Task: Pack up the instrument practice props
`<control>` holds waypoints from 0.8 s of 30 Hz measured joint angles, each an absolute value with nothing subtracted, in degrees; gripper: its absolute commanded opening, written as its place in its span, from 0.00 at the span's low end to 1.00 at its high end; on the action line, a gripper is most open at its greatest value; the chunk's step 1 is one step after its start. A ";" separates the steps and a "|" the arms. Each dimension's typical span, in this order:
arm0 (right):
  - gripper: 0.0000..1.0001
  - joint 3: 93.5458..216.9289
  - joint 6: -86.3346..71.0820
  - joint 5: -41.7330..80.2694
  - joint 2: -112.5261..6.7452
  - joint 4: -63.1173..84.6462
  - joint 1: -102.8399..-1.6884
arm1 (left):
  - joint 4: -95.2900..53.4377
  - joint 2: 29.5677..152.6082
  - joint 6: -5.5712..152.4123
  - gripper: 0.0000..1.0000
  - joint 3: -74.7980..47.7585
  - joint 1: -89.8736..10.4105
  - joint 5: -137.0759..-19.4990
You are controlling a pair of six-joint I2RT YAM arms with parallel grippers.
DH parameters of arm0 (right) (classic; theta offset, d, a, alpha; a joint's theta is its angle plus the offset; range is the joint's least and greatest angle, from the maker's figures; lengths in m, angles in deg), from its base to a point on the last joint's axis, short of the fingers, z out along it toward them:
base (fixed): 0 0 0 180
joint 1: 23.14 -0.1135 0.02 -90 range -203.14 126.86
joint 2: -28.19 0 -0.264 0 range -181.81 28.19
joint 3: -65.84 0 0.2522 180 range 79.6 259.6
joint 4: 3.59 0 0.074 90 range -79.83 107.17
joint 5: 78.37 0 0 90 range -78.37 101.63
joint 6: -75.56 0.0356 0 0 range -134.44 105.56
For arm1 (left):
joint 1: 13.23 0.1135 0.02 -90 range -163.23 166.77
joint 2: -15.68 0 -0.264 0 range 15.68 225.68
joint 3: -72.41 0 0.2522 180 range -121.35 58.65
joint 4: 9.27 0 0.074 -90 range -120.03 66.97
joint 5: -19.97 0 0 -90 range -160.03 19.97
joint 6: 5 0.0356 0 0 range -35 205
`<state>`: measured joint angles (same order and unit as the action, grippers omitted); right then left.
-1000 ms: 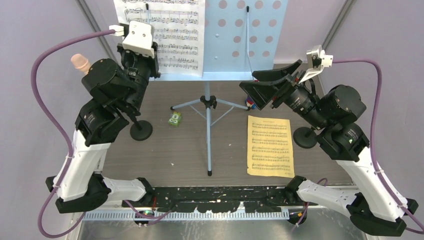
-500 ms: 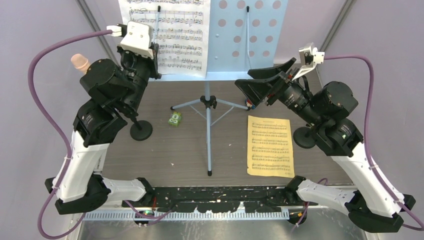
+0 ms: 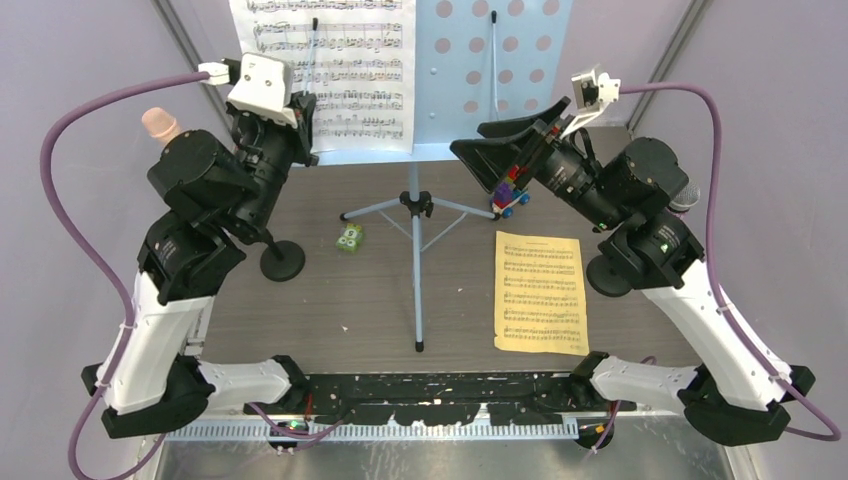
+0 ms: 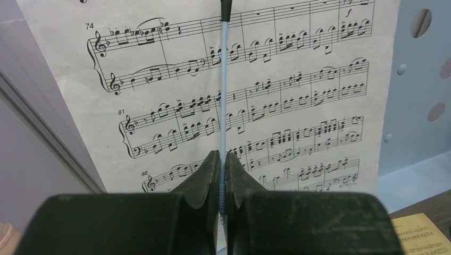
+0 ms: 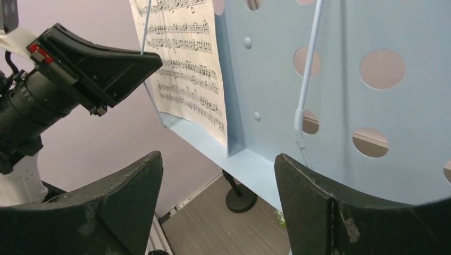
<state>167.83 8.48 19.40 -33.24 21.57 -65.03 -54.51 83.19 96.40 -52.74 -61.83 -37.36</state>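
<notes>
The pale-blue perforated music rack (image 3: 500, 80) stands at the back on tripod legs (image 3: 415, 215). A white score sheet (image 3: 350, 70) rests on its left half. My left gripper (image 3: 306, 118) is shut on the rack's thin blue page-holder wire (image 4: 224, 101) in front of that sheet (image 4: 298, 90). My right gripper (image 3: 468, 140) is open and empty, just before the rack's shelf (image 5: 250, 164). A yellow score sheet (image 3: 541, 292) lies flat on the table. Black mic holder bases stand at left (image 3: 283, 261) and right (image 3: 611, 275). A peach microphone (image 3: 158, 124) shows behind my left arm.
A colourful toy brick car (image 3: 510, 195) sits under my right gripper by a tripod leg. A small green block (image 3: 350, 238) lies left of the tripod. A second page-holder wire (image 5: 307, 79) hangs on the rack's right half. Purple walls close in on both sides.
My right gripper has moved left toward the rack, uncovering the toy car. My left gripper has just closed on the wire.
</notes>
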 measured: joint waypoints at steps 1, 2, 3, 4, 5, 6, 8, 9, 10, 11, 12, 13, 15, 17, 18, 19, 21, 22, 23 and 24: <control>0.82 168.51 8.52 19.44 -33.94 21.39 -65.03 | -53.90 82.55 96.20 0.00 -51.85 -61.83 -37.86; 0.83 169.42 8.67 19.48 -34.81 21.22 -65.03 | -53.20 81.83 96.07 0.00 -50.86 -61.81 -38.37; 0.83 169.91 8.76 19.53 -35.36 20.91 -65.03 | -52.66 81.24 96.05 0.00 -50.10 -61.81 -38.78; 0.83 170.78 8.96 19.59 -36.21 20.78 -65.03 | -51.85 80.39 95.96 0.00 -48.92 -61.79 -39.31; 0.84 171.35 9.24 19.70 -36.89 20.52 -65.03 | -51.11 79.58 95.92 0.00 -47.87 -61.74 -39.79; 0.84 171.78 9.48 19.75 -37.50 20.26 -65.03 | -50.51 78.84 95.92 0.00 -47.06 -61.68 -40.20; 0.84 172.46 9.85 19.92 -38.59 19.91 -65.03 | -49.09 77.35 95.92 0.00 -45.25 -61.57 -40.75; 0.84 172.75 10.01 20.01 -39.05 19.73 -65.03 | -48.61 76.78 95.94 0.00 -44.57 -61.57 -40.84; 0.84 173.10 10.20 20.14 -39.58 19.56 -65.03 | -48.00 76.21 95.94 0.00 -43.85 -61.55 -40.97; 0.84 173.40 10.44 20.29 -40.10 19.40 -65.03 | -47.39 75.71 95.96 0.00 -43.19 -61.52 -41.03; 0.84 173.73 10.84 20.40 -40.56 19.34 -65.03 | -46.91 75.34 96.01 0.00 -42.71 -61.52 -41.19; 0.84 174.06 11.21 20.62 -41.09 19.19 -65.03 | -46.21 74.93 96.07 0.00 -41.97 -61.52 -41.34; 0.84 174.78 11.73 20.99 -42.03 19.16 -65.03 | -44.92 74.36 96.27 0.00 -40.72 -61.52 -41.73; 0.82 175.85 12.41 21.67 -43.23 18.55 -65.09 | -43.11 73.99 96.73 0.00 -39.50 -61.52 -42.24; 0.81 176.42 12.56 21.95 -43.71 18.05 -65.09 | -42.30 73.81 97.14 0.00 -38.87 -61.50 -42.45; 0.80 176.99 12.74 22.20 -44.17 17.63 -65.09 | -41.58 73.64 97.43 0.00 -38.25 -61.48 -42.69; 0.80 178.17 12.96 22.52 -45.02 16.87 -65.07 | -39.81 73.11 97.91 0.00 -36.61 -61.48 -43.13; 0.80 178.67 13.02 22.76 -45.41 16.47 -65.07 | -38.87 72.85 98.17 0.00 -35.78 -61.48 -43.33; 0.79 179.13 13.09 22.98 -45.81 16.19 -65.07 | -37.93 72.54 98.56 0.00 -35.02 -61.48 -43.57; 0.79 179.63 13.13 23.24 -46.27 15.91 -65.07 | -37.23 72.30 98.80 0.00 -34.45 -61.48 -43.70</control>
<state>179.63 13.13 23.24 -46.27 15.91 -65.07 -37.23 72.30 98.80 -34.45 -61.48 -43.70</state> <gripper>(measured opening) 0.800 0.054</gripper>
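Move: The right hand, open, has the white music sheet's middle about 19 cm to its left, 9 cm ahead and 7 cm higher. The stand's free right rod is some 6 cm ahead and 3 cm to its right, about 5 cm higher. From the left hand, already pinching the left rod, the sheet's middle lies roughly 7 cm ahead, 2 cm to its right and 5 cm higher. The open right hand goes 7 cm left, up, forward towards the sheet; the left, still pinching its rod, draws back 2 cm. ##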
